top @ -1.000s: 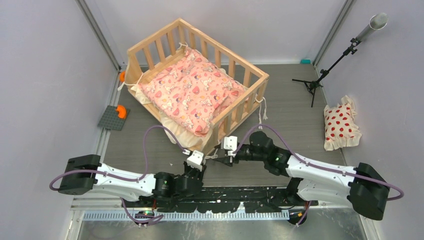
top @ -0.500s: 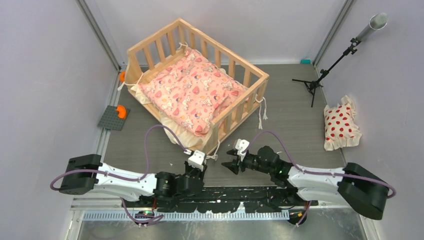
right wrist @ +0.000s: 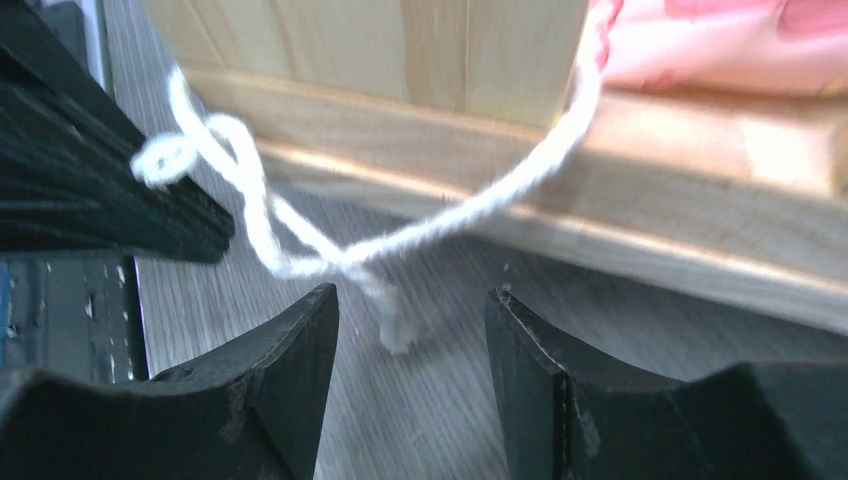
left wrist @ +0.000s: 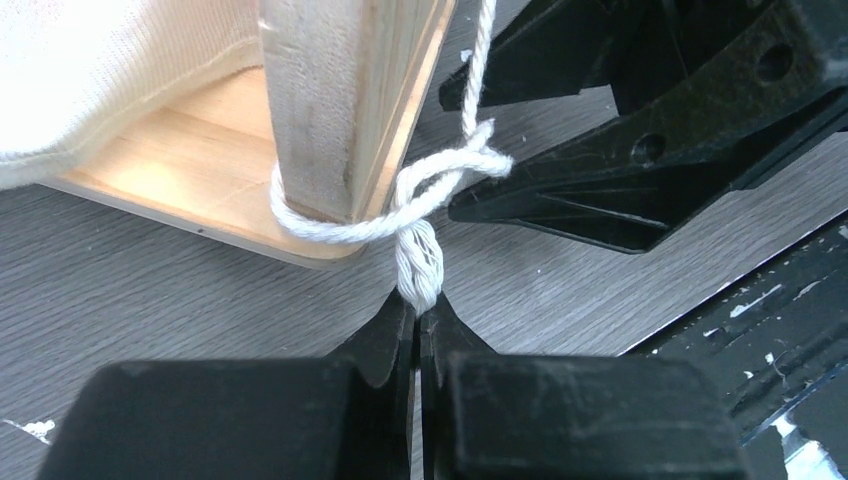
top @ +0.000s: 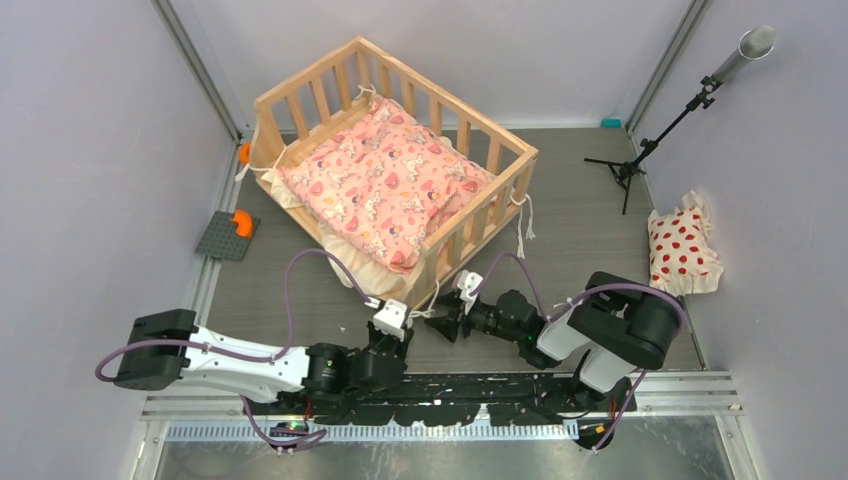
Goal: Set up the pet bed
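The pet bed, a light wooden crib with slatted rails, stands at the back centre with a pink cartoon-print cushion inside. At its near corner post a cream tie cord loops round the post. My left gripper is shut on the frayed end of that cord, low by the table. My right gripper is open just right of it, facing the same corner, and a loose cord end hangs between its fingers without touching them. In the top view both grippers meet under the corner.
A white pillow with red dots lies at the right wall. A black tripod stand is at the back right. A grey plate with an orange piece sits at the left. A metal rail runs along the front edge.
My right arm folded in, and its gripper drew back from the bed corner and then returned to it with its jaws wider. My left gripper kept its hold on the cord.
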{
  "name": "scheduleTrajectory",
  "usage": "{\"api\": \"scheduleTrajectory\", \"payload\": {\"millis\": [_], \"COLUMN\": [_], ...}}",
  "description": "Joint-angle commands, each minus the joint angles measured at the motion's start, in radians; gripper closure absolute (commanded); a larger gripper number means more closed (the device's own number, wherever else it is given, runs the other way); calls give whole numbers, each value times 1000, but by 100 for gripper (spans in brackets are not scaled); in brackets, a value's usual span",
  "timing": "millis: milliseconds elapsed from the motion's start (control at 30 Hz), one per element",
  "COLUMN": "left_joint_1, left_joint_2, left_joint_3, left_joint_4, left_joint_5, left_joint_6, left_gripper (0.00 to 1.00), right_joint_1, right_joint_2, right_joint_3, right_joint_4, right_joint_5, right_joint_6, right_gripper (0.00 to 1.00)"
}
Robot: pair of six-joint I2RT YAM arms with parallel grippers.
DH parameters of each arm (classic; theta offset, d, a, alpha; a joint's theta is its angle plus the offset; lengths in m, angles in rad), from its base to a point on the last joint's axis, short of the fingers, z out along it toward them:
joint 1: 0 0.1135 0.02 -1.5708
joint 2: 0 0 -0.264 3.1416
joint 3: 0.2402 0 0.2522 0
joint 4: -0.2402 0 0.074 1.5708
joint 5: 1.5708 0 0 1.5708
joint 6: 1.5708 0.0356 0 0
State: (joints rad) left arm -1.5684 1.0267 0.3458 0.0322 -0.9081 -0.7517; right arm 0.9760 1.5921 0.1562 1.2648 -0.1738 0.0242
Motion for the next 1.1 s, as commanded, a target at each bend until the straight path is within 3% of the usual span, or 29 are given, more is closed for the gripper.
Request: {"api": "scheduleTrajectory", "payload": {"millis": [0,167,333,500,567,867,1067], "left_joint_1": [5,5,5,5,5,5,5], "left_joint_2": [-36,-49,-58,-93,-122,-271,-375], "left_joint_3": [13,3,-1,-4,-8,-32,-34], "left_joint_4": [-2,0,-11,-101,-138,-307,-475], "left_joint_5": [-36,-40,-38,-53,-53,-42,-69], "left_joint_6": [-3,-6,-14,-84,-120,-237,-361], "left_gripper": [100,100,100,100,100,100,100], "right_joint_1": [5,6,6,7,5,7,7], "right_joint_2": [1,20,56,48,41,-33,-168], "right_joint_3": [43,67,71,37,18,13,41], "right_joint_4": [172,171,173,173,173,103,-128], "right_joint_5": [17,-11,-40,-9,15,143,315], "right_joint_6": [5,17,33,34,38,77,94], "right_gripper": [39,43,64,92,97,99,99]}}
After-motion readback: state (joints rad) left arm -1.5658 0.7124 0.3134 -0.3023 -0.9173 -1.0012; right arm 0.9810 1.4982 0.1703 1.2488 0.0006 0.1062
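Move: The cord's loose end hangs almost between the right hand's open fingers, about 2 cm to its left, 1 cm ahead and 1 cm above. The loose half-knot lies some 4 cm left of the right hand, level front to back, 1 cm above; the foot of the crib's near corner post is 4 cm ahead and 3 cm left. From the left hand, already pinching the other end, that loose end is about 3 cm right and 1 cm ahead. The loose cord end is pinched by the right fingers, which first rise about 2 cm and ease left, then shut on it. Both hands then draw the ends apart: the right goes right, forward and slightly up past the post, turning some 10 degrees clockwise, while the left, keeping its pinch, pulls about 4 cm left, away from the post. ##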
